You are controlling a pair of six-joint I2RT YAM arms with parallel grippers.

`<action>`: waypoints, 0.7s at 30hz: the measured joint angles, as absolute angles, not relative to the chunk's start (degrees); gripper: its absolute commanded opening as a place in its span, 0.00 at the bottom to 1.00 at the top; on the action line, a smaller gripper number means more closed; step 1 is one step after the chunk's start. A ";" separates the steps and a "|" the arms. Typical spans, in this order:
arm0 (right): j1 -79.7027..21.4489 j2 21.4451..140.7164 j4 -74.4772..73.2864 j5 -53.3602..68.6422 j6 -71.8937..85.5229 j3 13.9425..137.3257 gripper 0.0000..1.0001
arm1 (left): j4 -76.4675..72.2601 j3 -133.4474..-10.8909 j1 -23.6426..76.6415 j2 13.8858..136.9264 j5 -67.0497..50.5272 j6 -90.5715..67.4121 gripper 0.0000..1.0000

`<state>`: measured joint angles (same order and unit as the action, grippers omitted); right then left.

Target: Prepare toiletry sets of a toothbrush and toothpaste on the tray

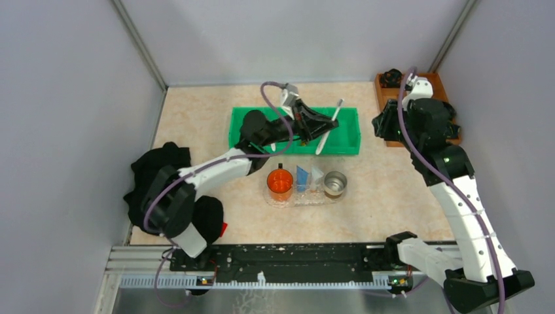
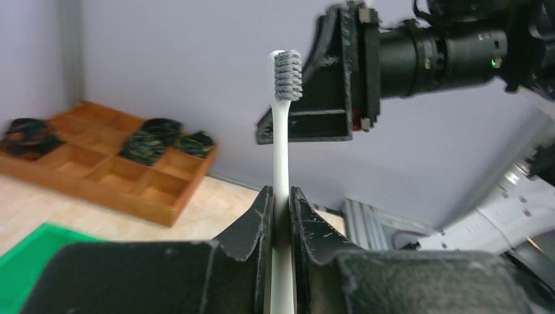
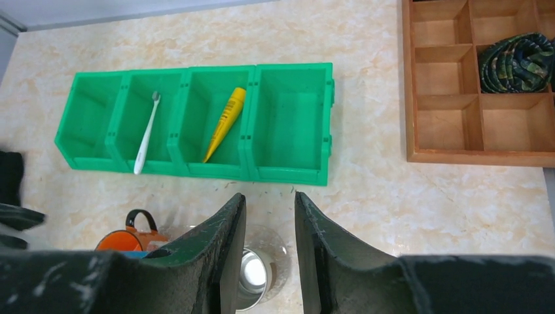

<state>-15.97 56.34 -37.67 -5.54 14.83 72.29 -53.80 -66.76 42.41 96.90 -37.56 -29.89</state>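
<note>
My left gripper (image 1: 313, 124) (image 2: 281, 190) is shut on a thin white toothbrush (image 1: 329, 127) (image 2: 281, 144), gripped along its handle and held above the green bin (image 1: 350, 140), grey bristles pointing away from the wrist. In the right wrist view a second toothbrush (image 3: 146, 131) lies in the bin's second compartment, and a yellow toothpaste (image 3: 226, 123) lies in the third. The clear tray (image 1: 307, 198) holds a blue toothpaste (image 1: 302, 176) and a pale one (image 1: 317, 175) between two cups. My right gripper (image 3: 269, 194) hangs open and empty, to the right of the green bin.
An orange mug (image 1: 280, 183) and a metal cup (image 1: 335, 184) stand at the tray's two ends. A brown wooden compartmented box (image 3: 478, 85) with dark rolled cloths sits at the back right. A black cloth heap (image 1: 157, 176) lies by the left arm's base.
</note>
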 measured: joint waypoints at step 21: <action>-15.97 52.27 -39.51 -0.71 16.14 70.43 0.33 | -51.90 -33.61 44.64 81.87 10.52 -21.30 0.11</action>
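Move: The left hand already holds the toothbrush high up. The orange mug lies about 15 cm to its left, 4 cm back and roughly 30 cm below. Nearly level with the mug front to back, the blue toothpaste lies about 7 cm to this hand's left and the metal cup about 3 cm to its right. The yellow toothpaste in the green tray lies some 15 cm ahead and 4 cm left. From the right hand, the mug is about 29 cm left and 6 cm back. Left hand sinks about 14 cm while sweeping left towards the orange mug, turning counter-clockwise, keeping the toothbrush pinched. ##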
